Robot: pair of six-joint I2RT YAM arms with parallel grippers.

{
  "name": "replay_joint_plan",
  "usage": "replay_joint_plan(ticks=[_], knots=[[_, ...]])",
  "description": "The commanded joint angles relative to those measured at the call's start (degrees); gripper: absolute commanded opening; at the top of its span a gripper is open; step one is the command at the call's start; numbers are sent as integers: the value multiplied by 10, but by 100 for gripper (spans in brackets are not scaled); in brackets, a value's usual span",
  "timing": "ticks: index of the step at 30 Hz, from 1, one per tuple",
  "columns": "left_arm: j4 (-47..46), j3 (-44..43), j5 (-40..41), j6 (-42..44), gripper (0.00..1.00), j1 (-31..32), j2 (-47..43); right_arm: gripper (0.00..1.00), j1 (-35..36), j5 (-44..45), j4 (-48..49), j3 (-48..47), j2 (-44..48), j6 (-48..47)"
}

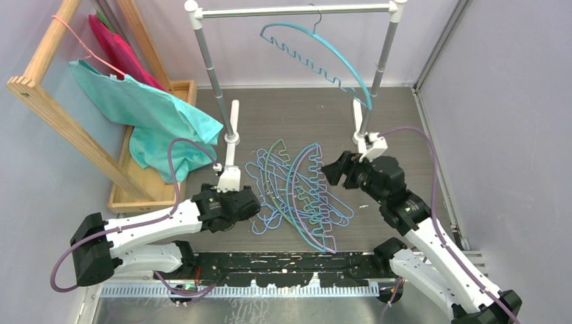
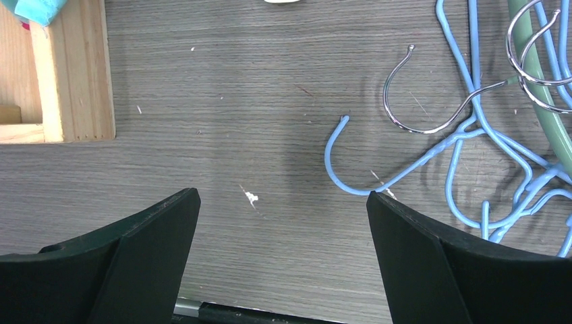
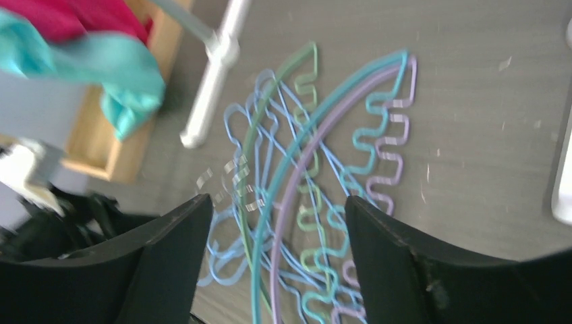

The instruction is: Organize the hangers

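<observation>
A tangled pile of hangers [image 1: 300, 192] lies on the table: light-blue wire ones, plus arched teal, green and purple ones with zigzag bars. One teal arched hanger [image 1: 317, 57] hangs on the metal rail [image 1: 290, 10]. My left gripper [image 1: 251, 202] is open and empty, low at the pile's left edge; a light-blue hook [image 2: 337, 158] and a metal hook [image 2: 405, 94] lie ahead of it. My right gripper [image 1: 334, 169] is open and empty, above the pile's right side. The teal arch [image 3: 317, 128] and the purple arch [image 3: 337, 118] show blurred in the right wrist view.
A white rack stands at the back on two feet [image 1: 231, 135] [image 1: 364, 138]. A wooden frame [image 1: 67, 101] with a teal garment [image 1: 162, 121] on a pink hanger and a wooden tray [image 1: 138, 182] stand at the left. Grey walls close in left and right.
</observation>
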State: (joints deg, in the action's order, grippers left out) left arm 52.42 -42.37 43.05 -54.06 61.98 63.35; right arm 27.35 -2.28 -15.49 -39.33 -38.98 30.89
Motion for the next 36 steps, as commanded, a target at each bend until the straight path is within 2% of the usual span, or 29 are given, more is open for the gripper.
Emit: replay_joint_plan(ticks=[1,6,9,12,15,19,21,23,24,33,35,36], knots=[[-28,0,12,-3,98,2,13,72,67,7,-62,30,-11,-57],[-38,12,7,-18,98,2,17,60,244,115,-50,44,-99,-71],[-38,18,7,-21,98,2,9,58,365,195,-30,24,-179,-67],[-30,19,7,-24,98,2,1,58,434,237,-20,0,-260,-61],[-22,21,6,-27,98,2,-7,57,454,235,6,-5,-304,-52],[-19,32,3,-34,98,2,-21,56,455,253,33,8,-318,-38],[-19,39,1,-37,98,2,-27,47,456,265,37,16,-321,-37],[-21,45,0,-40,98,2,-34,33,455,268,40,25,-329,-38],[-21,48,0,-41,98,2,-36,31,455,264,42,28,-332,-38],[-18,57,-5,-50,98,2,-44,37,456,247,64,59,-344,-14],[-17,59,-6,-52,98,2,-45,35,455,250,64,62,-346,-13],[-17,60,-6,-51,98,2,-46,29,456,251,64,63,-346,-13]])
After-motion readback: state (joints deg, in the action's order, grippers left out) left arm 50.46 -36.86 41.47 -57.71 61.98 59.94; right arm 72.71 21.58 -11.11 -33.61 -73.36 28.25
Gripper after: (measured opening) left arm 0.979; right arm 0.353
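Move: The teal hanger on top of the pile has the stretch of smooth tube to be gripped about 11 cm back, 11 cm left and 22 cm below the right hand. The purple hanger's tube runs alongside, some 2 cm to the right of that stretch; the middle of the blue hanger tangle is roughly 9 cm farther out from it. From the left hand, the same stretch is about 21 cm right, 9 cm back and 7 cm down. The teal hanger's smooth tube is met by the right hand, which sinks some 20 cm while swinging back and left about 11 cm each way, fast at first, then easing down the last couple of centimetres. The wrist rolls left side down and tips the fingers steeply downward as they close partway around the tube, still short of a grip. The left hand sinks about 2 cm, fingers wide. ##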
